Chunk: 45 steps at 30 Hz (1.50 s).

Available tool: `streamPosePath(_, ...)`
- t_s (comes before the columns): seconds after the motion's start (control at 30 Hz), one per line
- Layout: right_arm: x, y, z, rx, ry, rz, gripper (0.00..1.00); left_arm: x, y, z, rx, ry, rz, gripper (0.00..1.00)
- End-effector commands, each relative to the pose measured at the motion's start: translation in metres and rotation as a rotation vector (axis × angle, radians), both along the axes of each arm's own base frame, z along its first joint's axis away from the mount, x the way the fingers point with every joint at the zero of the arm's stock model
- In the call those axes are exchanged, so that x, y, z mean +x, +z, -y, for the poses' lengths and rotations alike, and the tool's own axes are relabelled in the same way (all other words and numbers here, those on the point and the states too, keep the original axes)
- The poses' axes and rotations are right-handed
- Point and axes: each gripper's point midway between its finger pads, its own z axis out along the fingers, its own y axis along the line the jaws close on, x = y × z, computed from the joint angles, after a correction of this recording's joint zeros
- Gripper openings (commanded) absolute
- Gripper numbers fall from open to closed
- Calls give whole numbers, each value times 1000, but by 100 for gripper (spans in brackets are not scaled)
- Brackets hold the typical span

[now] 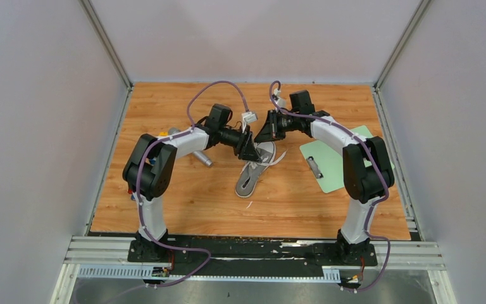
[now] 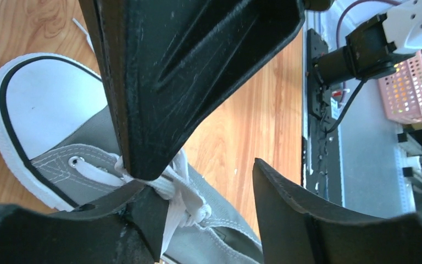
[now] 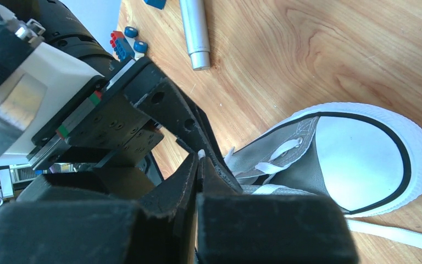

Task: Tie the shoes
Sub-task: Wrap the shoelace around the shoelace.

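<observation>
The grey canvas shoe (image 1: 252,178) with a white toe cap (image 3: 362,159) lies mid-table, toe pointing away from the arm bases. Both grippers meet over its laces. My right gripper (image 3: 200,157) is shut, and a bit of white lace shows at its tip. In the left wrist view it comes down from above as a black wedge (image 2: 143,165) pinching the lace beside the first eyelets. My left gripper (image 2: 203,184) is open. The lace knot (image 2: 195,206) lies between its fingers, close to the left one. One loose lace end (image 3: 395,234) trails on the wood by the toe.
A silver cylinder (image 1: 197,154) lies left of the shoe, partly under the left arm. Small blue toy blocks (image 3: 123,44) sit near it. A green clipboard (image 1: 336,166) lies to the right under the right arm. Grey walls enclose the wooden table (image 1: 183,209).
</observation>
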Motion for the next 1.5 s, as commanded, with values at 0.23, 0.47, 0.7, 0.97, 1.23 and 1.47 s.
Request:
streamPosePath(0.23, 3, 22, 0, 25, 10, 81, 0, 17, 3, -25, 10, 86, 64, 50)
streamPosePath(0.47, 5, 23, 0, 25, 6, 82, 0, 14, 3, -26, -6, 82, 66, 45)
streamPosePath(0.7, 4, 22, 0, 24, 6, 79, 0, 13, 8, -22, -41, 81, 50, 40)
streamPosePath(0.97, 5, 19, 0, 19, 3, 76, 0, 6, 15, -17, -84, 40, 58, 34)
streamPosePath(1.23, 7, 19, 1, 16, -5, 75, 0, 0, 2, -11, -10, 50, 70, 33)
streamPosePath(1.47, 6, 18, 2, 15, -8, 72, 0, 4, 2, -12, 28, 85, 86, 27)
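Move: Just ahead of and under the left hand, about 1 cm forward and 3 cm down, the shoelace slants from the right fingertips to its crossing on the shoe. The right fingertips stand some 4 cm ahead, 1 cm right and 2 cm up; the shoe's middle is roughly 2 cm back, 1 cm right and 6 cm down. From the right hand, that lace is about 3 cm back, 1 cm left and 5 cm lower. Narrowing its fingers from about two-thirds to under one-third open, the left hand swings some 3 cm left and down below the right fingertips, rises a little while easing back to the right, then draws back towards its base and sinks again, bringing its fingertips around the hanging lace. The right hand stays still and shut on its lace. ##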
